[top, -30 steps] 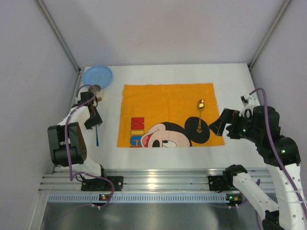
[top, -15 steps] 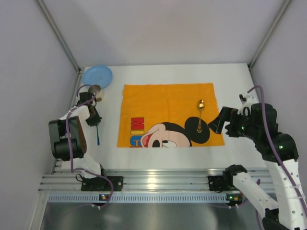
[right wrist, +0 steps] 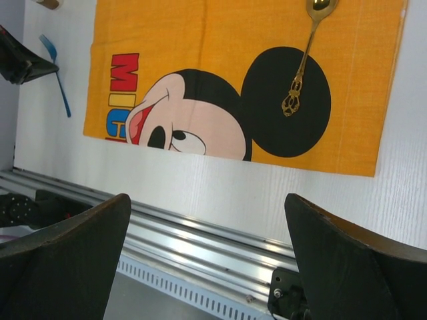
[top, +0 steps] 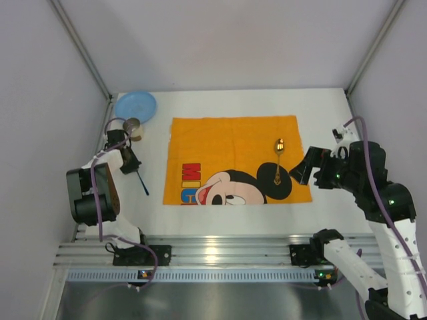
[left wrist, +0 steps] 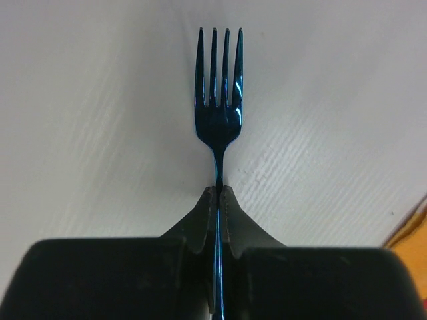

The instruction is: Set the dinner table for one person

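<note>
A blue fork (left wrist: 219, 100) is pinched by its handle in my shut left gripper (left wrist: 219, 192), tines pointing away over the white dinner table (left wrist: 100, 133). From above, the fork (top: 141, 183) juts out of the left gripper (top: 131, 167) at the table's left side, left of the orange Mickey Mouse cloth (top: 233, 143). A gold spoon (top: 278, 160) lies on the cloth's right part. My right gripper (right wrist: 207, 207) hangs wide open and holds nothing, above the table's right side, right of the cloth (right wrist: 220, 40) and near the spoon (right wrist: 303, 57).
A blue plate (top: 135, 105) sits at the back left corner, with a small metal cup (top: 133, 125) just in front of it, close to the left arm. A ribbed aluminium rail (top: 213, 250) runs along the near edge. Grey walls close in both sides.
The left gripper has shut on the fork's handle, and the fork has swung from straight to slanting towards the cloth. The right arm has barely moved.
</note>
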Controlling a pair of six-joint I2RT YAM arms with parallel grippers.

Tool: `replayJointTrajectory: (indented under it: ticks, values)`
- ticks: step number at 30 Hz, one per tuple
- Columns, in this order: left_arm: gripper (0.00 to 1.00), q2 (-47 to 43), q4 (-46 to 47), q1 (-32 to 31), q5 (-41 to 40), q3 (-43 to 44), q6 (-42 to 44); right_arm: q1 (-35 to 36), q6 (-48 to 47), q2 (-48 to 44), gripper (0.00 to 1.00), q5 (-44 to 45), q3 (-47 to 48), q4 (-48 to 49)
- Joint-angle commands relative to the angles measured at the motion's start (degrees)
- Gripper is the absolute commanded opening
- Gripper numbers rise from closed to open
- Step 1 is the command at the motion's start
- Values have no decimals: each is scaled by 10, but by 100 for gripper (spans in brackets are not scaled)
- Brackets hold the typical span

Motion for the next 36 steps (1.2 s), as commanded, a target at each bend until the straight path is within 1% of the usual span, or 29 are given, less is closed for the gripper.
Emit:
replayJointTrajectory:
  ticks: [1,2,5,8,9,11,12,14,15,16,18,19,21,22,25,34,35,36]
  values:
    - [0,-41,-40,-3,70,-23,0,6,-5,-14,100,-1,18,8]
    - [0,-70,-48,-6,79,-20,6,6,-4,-21,100,-2,14,8]
    - [0,-109,-75,-29,94,3,35,7,2,-38,100,-5,0,8]
    - [0,-124,-94,-86,85,40,55,6,15,-58,100,-11,-7,4]
    - [0,-123,-98,-123,67,59,59,7,17,-61,100,-12,-6,1]
    - [0,-110,-100,-166,54,80,58,6,18,-72,100,-4,3,-14]
    - [0,-102,-99,-201,47,99,50,6,19,-76,100,-1,6,-19]
    - [0,-60,-99,-225,45,122,39,6,18,-88,100,8,11,-35]
    - [0,-45,-96,-249,43,146,33,6,20,-92,100,9,14,-41]
    - [0,-11,-97,-260,37,158,30,6,20,-99,100,15,16,-50]
    - [0,25,-104,-288,36,203,26,7,21,-103,100,20,26,-62]
    - [0,56,-107,-295,17,217,26,7,20,-105,100,24,29,-72]
    - [0,84,-111,-311,5,248,22,6,21,-111,100,29,37,-81]
    - [0,106,-115,-312,2,257,18,6,21,-113,100,32,39,-88]
    - [0,136,-120,-312,-6,273,-4,7,24,-116,100,38,45,-97]
    - [0,151,-95,-318,-14,235,-37,7,31,-111,100,44,38,-95]
    - [2,152,-95,-318,-16,235,-40,7,31,-109,100,43,34,-93]
    - [6,152,-105,-318,-21,241,-47,7,31,-106,100,41,31,-87]
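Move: The left hand already pinches the fork low over the table; its spot on the placemat's left side lies about 22 cm to the right and 6 cm ahead. The red letters are some 23 cm right and 6 cm back, the cup about 17 cm ahead and 2 cm left. From the idle right hand that spot is roughly 23 cm ahead, 40 cm left and 26 cm below. Left arcs the fork up, 22 cm right and down to the placemat, turning clockwise; right hand backs off. ##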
